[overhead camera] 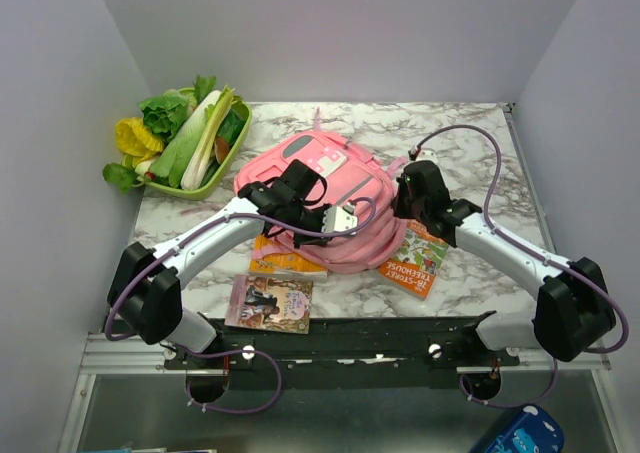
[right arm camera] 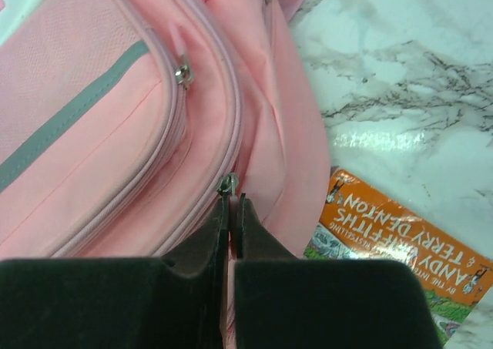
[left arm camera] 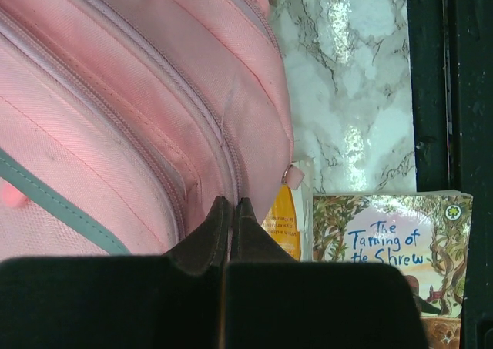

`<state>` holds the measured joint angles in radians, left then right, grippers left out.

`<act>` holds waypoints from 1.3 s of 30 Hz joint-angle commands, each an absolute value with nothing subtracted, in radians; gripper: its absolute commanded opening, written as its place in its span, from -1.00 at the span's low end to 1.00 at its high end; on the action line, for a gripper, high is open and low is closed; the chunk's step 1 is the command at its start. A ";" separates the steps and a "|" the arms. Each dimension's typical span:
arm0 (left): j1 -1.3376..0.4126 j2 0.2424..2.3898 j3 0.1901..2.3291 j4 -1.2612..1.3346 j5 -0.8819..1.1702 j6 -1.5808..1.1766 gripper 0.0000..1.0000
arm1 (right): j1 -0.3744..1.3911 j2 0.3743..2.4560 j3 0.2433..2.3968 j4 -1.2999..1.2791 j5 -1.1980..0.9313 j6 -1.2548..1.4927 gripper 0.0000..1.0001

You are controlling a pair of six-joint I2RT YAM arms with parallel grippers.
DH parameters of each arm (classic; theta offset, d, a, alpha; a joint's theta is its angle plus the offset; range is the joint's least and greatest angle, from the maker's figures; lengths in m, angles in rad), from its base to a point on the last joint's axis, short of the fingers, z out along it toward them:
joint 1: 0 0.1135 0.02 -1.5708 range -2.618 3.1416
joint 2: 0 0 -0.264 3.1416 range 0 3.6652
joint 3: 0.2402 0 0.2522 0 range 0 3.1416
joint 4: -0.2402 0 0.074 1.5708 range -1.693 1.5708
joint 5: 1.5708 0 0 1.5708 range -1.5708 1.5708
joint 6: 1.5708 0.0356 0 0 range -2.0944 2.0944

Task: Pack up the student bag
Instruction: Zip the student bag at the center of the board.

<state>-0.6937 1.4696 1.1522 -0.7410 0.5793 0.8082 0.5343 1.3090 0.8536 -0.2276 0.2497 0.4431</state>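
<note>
The student bag (overhead camera: 335, 208), a soft pink backpack with a grey strip, lies flat in the middle of the marble table (overhead camera: 470, 153). My left gripper (overhead camera: 300, 198) rests on its front side. In the left wrist view this gripper (left arm camera: 233, 201) is shut, its tips against the bag's (left arm camera: 115, 118) zipper seam, and nothing shows between them. My right gripper (overhead camera: 415, 201) is at the bag's right side. In the right wrist view it (right arm camera: 233, 197) is shut on a pink zipper pull (right arm camera: 228, 185) of the bag (right arm camera: 115, 133), the metal ring just past the tips.
A "Taming of the Shrew" book (overhead camera: 268, 304) lies near the front edge. An orange book (overhead camera: 285, 258) pokes out from under the bag. A Treehouse book (overhead camera: 418, 260) lies by the bag's right edge. A green tray (overhead camera: 225, 168) of vegetables stands at the back left.
</note>
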 commanded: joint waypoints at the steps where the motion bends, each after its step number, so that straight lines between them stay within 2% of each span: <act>1: -0.686 1.424 1.167 -0.926 0.598 0.876 -1.00 | 0.466 1.391 0.943 -0.187 0.339 0.368 -0.99; 5: -0.673 1.416 1.175 -0.937 0.566 0.887 -1.00 | 0.449 1.417 0.960 -0.190 0.399 0.399 -0.99; 9: -0.634 1.416 1.183 -0.853 0.462 0.821 -1.00 | 0.445 1.335 0.901 -0.180 0.459 0.440 -0.99; 13: -0.562 1.434 1.201 -0.665 0.307 0.692 -1.00 | 0.445 1.232 0.827 -0.178 0.419 0.471 -0.99; 18: -0.471 1.494 1.261 -0.585 0.188 0.577 -1.00 | 0.448 1.141 0.727 -0.166 0.274 0.521 -0.99; 21: -0.451 1.522 1.278 -0.572 0.204 0.535 -0.84 | 0.466 1.114 0.668 -0.114 0.140 0.546 -0.99; 25: -0.465 1.516 1.307 -0.655 0.380 0.526 -0.34 | 0.549 1.132 0.664 -0.104 0.092 0.558 -0.99; 32: -0.635 1.437 1.325 -0.712 0.546 0.566 -0.17 | 0.584 1.140 0.663 -0.084 0.037 0.574 -0.99; 39: -0.767 1.554 1.313 -0.586 0.463 0.564 -0.17 | 0.584 1.131 0.664 -0.115 0.092 0.575 -0.99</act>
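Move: My left fingers are shut on the zip seam at the student bag's near edge. The bag's middle is about 10 cm straight ahead and a little lower, the yellow book some 7 cm left, 4 back and 10 below. My right fingers hold the zipper pull, about 1 cm ahead; the bag's middle is roughly 20 cm left and 3 ahead of them, the treehouse book 10 cm back, 4 right, 9 below. My left hand, still gripping the bag, carries its edge about 12 cm forward and some 6 cm left, turning roughly 30 degrees counter-clockwise, then opens, lets go, and comes back and right towards my right hand, rising slightly. My right hand keeps its pinch on the zipper pull; it eases 2 cm forward, then swings back about 7 cm and left, lifting briefly on the way. ##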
